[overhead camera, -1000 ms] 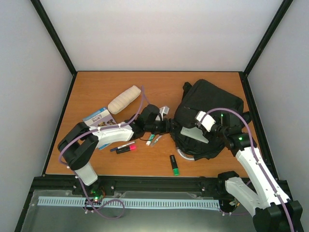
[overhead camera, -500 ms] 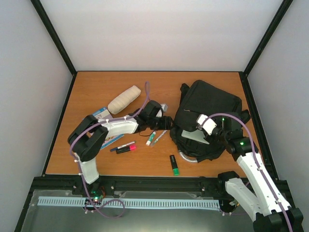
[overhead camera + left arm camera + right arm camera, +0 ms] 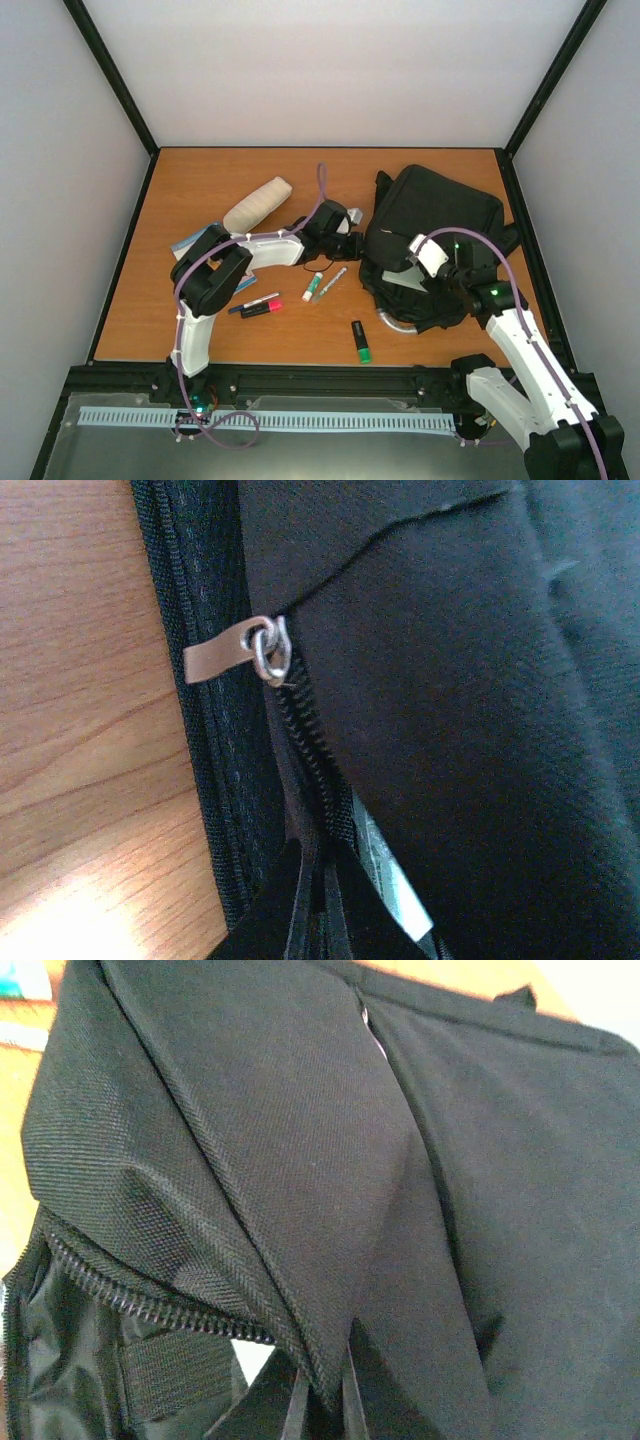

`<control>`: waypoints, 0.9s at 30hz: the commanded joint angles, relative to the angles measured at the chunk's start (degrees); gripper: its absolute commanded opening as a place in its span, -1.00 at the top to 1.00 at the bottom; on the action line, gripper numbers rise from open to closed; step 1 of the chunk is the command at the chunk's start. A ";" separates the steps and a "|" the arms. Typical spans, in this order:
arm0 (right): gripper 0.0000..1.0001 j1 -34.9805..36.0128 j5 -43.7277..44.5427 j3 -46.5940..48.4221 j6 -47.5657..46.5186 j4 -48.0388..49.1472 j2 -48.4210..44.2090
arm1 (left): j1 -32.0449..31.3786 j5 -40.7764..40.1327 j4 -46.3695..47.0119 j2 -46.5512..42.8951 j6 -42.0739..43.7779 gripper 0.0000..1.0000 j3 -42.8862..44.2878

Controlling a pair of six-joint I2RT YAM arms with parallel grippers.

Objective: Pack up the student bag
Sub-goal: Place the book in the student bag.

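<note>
The student bag (image 3: 440, 205), a large black backpack, lies at the right of the table. My left gripper (image 3: 358, 246) is stretched to the bag's left edge. In the left wrist view this gripper (image 3: 322, 875) is shut on the zip seam, just below the metal zip pull (image 3: 215, 661). My right gripper (image 3: 408, 262) is at the bag's near side. In the right wrist view that gripper (image 3: 327, 1385) is shut on a fold of the bag's flap (image 3: 250, 1110), with the open zip edge (image 3: 150, 1310) and the dark inside showing to the left.
A cream padded pouch (image 3: 257, 205) lies at the back left, and a blue book (image 3: 188, 243) sits partly under the left arm. Several pens and markers (image 3: 262, 306) lie to the left of the bag, with a green highlighter (image 3: 361, 342) nearer the edge. The grey loop handle (image 3: 392, 322) faces me.
My left arm has stretched right and away to the bag's left edge, and its gripper has shut on the zip seam. The right gripper keeps its hold on the flap, slightly shifted.
</note>
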 commanded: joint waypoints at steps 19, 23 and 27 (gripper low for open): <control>0.94 0.19 8.57 10.86 5.58 7.00 11.33 | -8.82 -19.00 -8.32 -20.44 -0.31 -0.11 -15.55; 0.94 0.27 6.42 12.91 7.05 4.90 8.70 | -10.09 -24.71 -14.36 -30.36 8.52 -0.25 -18.05; 0.94 0.23 6.73 13.27 6.94 4.95 7.37 | -10.41 -28.94 -12.20 -39.33 18.51 -0.29 -20.30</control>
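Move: Pinched in the left fingers is the student bag's left edge, with the book's showing end about 10 cm to the right, 6 cm back and a little lower. Beside the pull lie the silver pen, roughly 8 cm left and 8 cm back of the left hand, and the glue stick, 12 cm left and 9 cm back. The right hand holds the bag's flap; from it the same book end is some 3 cm left, 1 cm back and 10 cm below. Drawing the bag's left edge back and a bit left, the left hand drags it some 4 cm, then opens wide, lets go and carries on back, left and up to about 7 cm higher. The right hand keeps its pinch on the flap, dips slightly, pushes forward about 5 cm, then lifts some 4 cm, turning slightly clockwise. ##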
